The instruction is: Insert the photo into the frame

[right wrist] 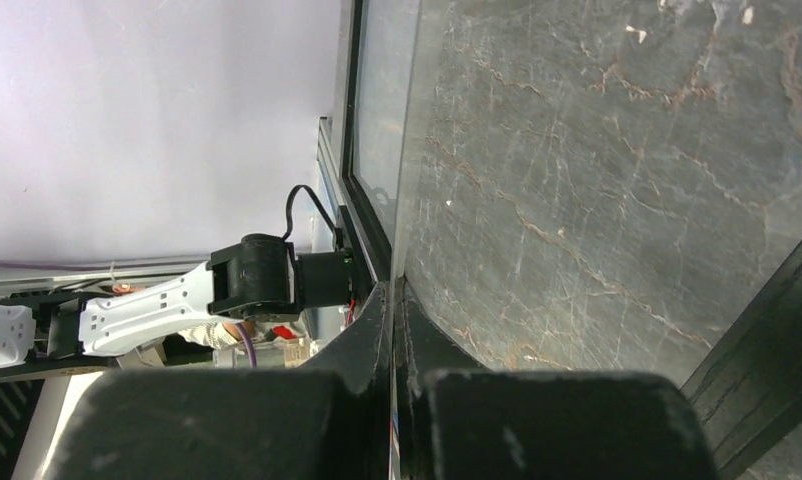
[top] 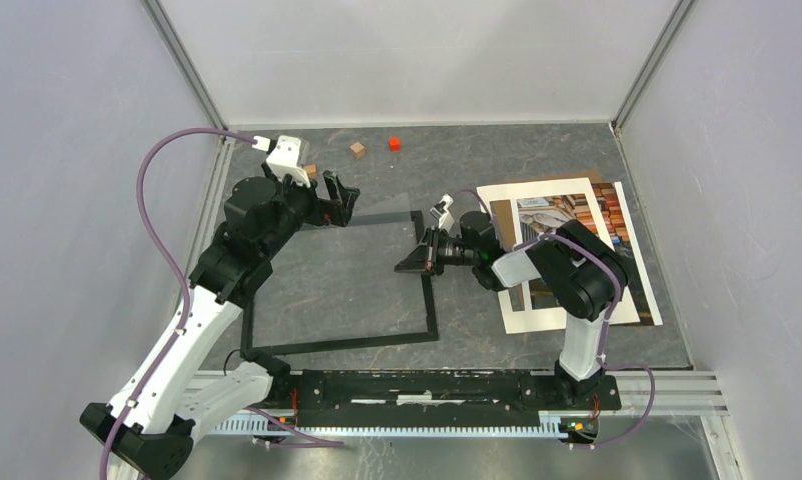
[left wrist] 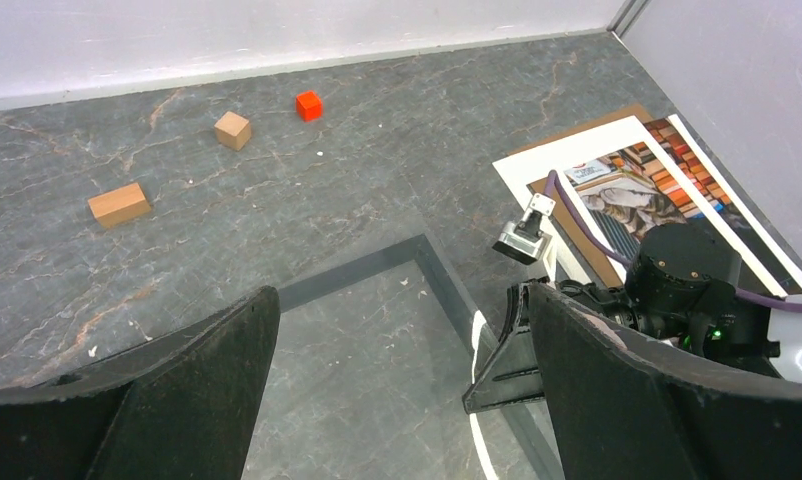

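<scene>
The black frame [top: 347, 343] lies flat on the table left of centre; its corner [left wrist: 417, 250] shows in the left wrist view and one side [right wrist: 767, 370] in the right wrist view. A thin clear sheet [right wrist: 397, 150] rests over it, its right edge raised. My right gripper [top: 417, 258] is shut on that edge, the sheet pinched between the fingers [right wrist: 392, 290]. The photo [top: 577, 215], a picture of bookshelves [left wrist: 637, 185], lies at the right, partly under the right arm. My left gripper [top: 339, 198] hangs open over the frame's far side, nothing between its fingers [left wrist: 397, 330].
A white mat border [top: 537, 190] and a brown backing board [top: 497, 210] lie with the photo. At the back sit a red cube [top: 394, 143], a wooden cube [top: 358, 150] and a brown block [left wrist: 119, 204]. Grey walls enclose three sides.
</scene>
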Action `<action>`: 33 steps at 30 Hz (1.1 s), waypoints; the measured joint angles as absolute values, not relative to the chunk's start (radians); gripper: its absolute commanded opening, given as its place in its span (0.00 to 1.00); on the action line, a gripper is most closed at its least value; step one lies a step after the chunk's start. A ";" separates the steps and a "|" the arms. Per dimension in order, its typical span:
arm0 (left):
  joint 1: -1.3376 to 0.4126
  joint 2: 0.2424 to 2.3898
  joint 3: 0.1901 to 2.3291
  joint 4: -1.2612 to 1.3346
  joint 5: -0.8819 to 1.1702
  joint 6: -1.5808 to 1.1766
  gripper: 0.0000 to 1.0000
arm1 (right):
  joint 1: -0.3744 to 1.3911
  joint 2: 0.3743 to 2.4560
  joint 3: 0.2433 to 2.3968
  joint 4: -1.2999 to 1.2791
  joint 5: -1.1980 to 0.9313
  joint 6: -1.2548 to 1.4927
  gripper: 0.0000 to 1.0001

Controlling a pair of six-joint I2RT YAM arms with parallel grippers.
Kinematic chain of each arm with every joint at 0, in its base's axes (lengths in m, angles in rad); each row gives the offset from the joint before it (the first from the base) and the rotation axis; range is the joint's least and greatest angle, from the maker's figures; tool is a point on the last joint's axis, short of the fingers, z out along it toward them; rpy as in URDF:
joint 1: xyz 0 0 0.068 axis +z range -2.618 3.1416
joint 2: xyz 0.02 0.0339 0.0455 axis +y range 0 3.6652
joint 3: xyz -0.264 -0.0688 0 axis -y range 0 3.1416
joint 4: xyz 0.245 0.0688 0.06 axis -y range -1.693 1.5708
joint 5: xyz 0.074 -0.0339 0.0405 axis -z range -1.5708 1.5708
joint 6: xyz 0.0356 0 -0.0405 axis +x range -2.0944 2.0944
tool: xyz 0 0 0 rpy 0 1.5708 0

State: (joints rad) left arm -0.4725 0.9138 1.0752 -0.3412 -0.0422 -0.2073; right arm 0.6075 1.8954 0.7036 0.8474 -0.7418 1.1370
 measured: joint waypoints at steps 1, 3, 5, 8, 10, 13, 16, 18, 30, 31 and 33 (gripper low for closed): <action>-0.472 0.913 1.074 -0.341 -0.042 -0.207 1.00 | 0.607 1.895 0.710 0.842 -0.743 1.133 0.00; -0.472 0.913 1.074 -0.341 -0.042 -0.208 1.00 | 0.607 1.895 0.721 0.838 -0.744 1.130 0.00; -0.472 0.913 1.074 -0.341 -0.042 -0.208 1.00 | 0.607 1.894 0.734 0.832 -0.745 1.129 0.00; -0.472 0.911 1.074 -0.342 -0.041 -0.208 1.00 | 0.605 1.876 0.772 0.798 -0.745 1.128 0.00; -0.472 0.902 1.074 -0.342 -0.034 -0.208 1.00 | 0.603 1.843 0.809 0.767 -0.744 1.128 0.00; -0.466 0.867 1.075 -0.342 -0.018 -0.208 1.00 | 0.603 1.781 0.866 0.732 -0.738 1.126 0.00; -0.466 0.820 1.092 -0.345 -0.005 -0.208 1.00 | 0.607 1.704 0.928 0.678 -0.721 1.108 0.00; -0.466 0.785 1.110 -0.344 0.007 -0.208 1.00 | 0.614 1.668 0.966 0.642 -0.705 1.093 0.00; -0.466 0.669 1.246 -0.366 0.038 -0.221 1.00 | 0.832 1.753 1.441 0.344 -0.576 1.031 0.00; -0.466 0.664 1.251 -0.366 0.039 -0.227 1.00 | 0.855 1.783 1.507 0.316 -0.571 1.029 0.00; -0.466 0.655 1.259 -0.367 0.044 -0.241 1.00 | 0.889 1.835 1.611 0.282 -0.564 1.026 0.00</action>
State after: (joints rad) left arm -0.4656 0.6552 1.2594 -0.3672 0.0441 -0.2405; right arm 0.8890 1.8347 1.6108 0.2817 -0.5636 1.0264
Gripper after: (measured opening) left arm 0.996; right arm 0.006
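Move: The right hand already pinches the clear sheet by its right side. The sheet's middle is about 18 cm to its left, level fore and aft, 4 cm lower; the frame's middle is 17 cm left, 1 cm back, 7 cm below. The left gripper, where the sheet is taken, is some 12 cm left, 4 cm ahead and 25 cm above. From the left hand, the sheet's middle is about 5 cm left, 4 cm back and 29 cm below. Keeping its pinch on the clear sheet's right side, the right hand lifts it up out of the frame, nearly straight up at first, then still rising while swinging left towards the left gripper: some 28 cm up and 15 cm left, rolling so the far side comes up. The left hand, fingers wide open, rises about 15 cm and backs off 10 cm, tipping its fingers up. ##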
